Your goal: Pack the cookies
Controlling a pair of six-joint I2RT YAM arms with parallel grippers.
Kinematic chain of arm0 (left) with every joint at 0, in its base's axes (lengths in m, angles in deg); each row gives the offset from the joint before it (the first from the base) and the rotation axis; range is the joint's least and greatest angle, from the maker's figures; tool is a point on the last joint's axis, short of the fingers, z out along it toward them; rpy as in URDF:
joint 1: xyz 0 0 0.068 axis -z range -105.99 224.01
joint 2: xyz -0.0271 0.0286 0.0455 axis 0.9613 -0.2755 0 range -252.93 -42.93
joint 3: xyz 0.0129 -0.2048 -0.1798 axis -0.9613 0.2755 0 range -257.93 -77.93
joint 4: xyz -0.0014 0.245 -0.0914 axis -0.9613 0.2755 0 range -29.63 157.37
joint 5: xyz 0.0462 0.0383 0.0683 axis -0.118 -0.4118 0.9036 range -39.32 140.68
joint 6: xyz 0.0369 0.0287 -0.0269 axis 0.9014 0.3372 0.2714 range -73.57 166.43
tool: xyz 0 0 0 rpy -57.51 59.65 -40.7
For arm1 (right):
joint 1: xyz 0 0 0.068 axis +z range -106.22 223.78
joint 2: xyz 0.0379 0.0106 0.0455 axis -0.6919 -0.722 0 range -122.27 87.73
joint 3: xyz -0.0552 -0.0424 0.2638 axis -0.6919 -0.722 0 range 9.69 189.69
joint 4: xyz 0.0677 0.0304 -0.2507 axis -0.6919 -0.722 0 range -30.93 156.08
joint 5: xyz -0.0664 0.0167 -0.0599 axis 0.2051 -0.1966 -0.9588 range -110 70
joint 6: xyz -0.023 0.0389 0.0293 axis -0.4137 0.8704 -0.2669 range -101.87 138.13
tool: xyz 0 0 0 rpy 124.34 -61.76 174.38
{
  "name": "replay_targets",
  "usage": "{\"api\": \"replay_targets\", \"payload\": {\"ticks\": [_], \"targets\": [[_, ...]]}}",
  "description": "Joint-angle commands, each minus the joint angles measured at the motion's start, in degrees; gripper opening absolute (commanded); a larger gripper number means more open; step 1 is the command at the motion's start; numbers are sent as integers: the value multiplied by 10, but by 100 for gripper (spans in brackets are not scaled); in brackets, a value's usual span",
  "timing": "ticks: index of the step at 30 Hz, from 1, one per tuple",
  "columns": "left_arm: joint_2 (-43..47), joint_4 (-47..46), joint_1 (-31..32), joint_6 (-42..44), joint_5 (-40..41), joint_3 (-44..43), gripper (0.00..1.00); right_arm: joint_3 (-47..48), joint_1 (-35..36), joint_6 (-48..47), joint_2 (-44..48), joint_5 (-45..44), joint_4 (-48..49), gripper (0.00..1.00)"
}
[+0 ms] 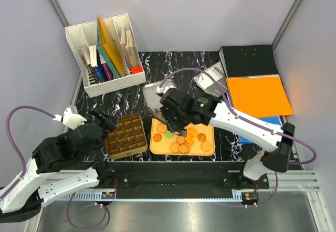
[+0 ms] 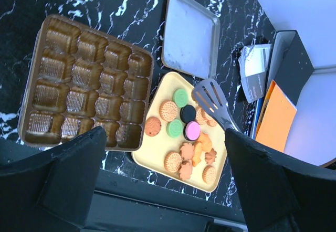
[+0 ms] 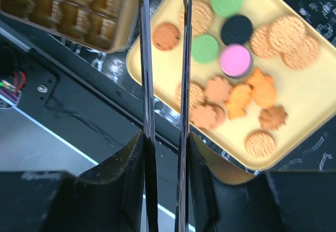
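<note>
The cookies (image 1: 181, 140) lie loose on a yellow tray (image 1: 157, 150): round tan ones, two green, one pink, one dark, and orange leaf shapes (image 2: 184, 132) (image 3: 236, 85). To its left stands a brown compartment tray (image 1: 126, 136) (image 2: 86, 82) with empty cells. My right gripper (image 1: 173, 117) (image 3: 165, 143) hangs over the yellow tray's left part, shut on metal tongs (image 3: 147, 59). Their slotted head (image 2: 212, 103) shows above the cookies. A tan bit sits between the tong tips at the frame's top edge; whether it is held I cannot tell. My left gripper (image 1: 105, 122) (image 2: 165, 190) is open and empty beside the brown tray.
A silver tin lid (image 2: 189, 35) (image 1: 152, 93) lies behind the yellow tray. A white organiser (image 1: 107, 53) with stationery stands at the back left. A black binder (image 1: 247, 59) and an orange folder (image 1: 257, 95) lie at the back right.
</note>
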Motion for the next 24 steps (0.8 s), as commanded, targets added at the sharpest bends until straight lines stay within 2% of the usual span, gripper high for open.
{"api": "replay_targets", "payload": {"ticks": [1, 17, 21, 24], "targets": [[6, 124, -2, -64, 2, 25, 98, 56, 11, -38, -37, 41, 52, 26], [-19, 99, -2, -31, -7, 21, 98, 109, 30, -69, -128, 106, 69, 26], [-25, 89, -2, -21, -7, 21, 98, 103, 33, -69, -133, 109, 68, 32], [-32, 84, -2, -15, -8, 21, 98, 100, 32, -68, -132, 97, 68, 40]]}}
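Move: The right hand holds the metal tongs. The empty brown cookie tray they are bound for lies about 22 cm to this hand's left, some 4 cm nearer the base and roughly 20 cm below. The yellow cookie platter is almost underneath, 3 cm to the right and 4 cm back; the empty grey tray is 14 cm ahead and 6 cm left. From the left hand, the brown tray lies about 24 cm below, 4 cm right and 1 cm back. Still gripping the tongs, with a cookie pinched at their tips, the right hand carries them left about 8 cm off the platter towards the brown tray, sinking some 3 cm on the way and slowing. It turns counter-clockwise by about 15 degrees, swinging the tips in over the tray. The left hand, wide open and empty, sinks about 2 cm. ##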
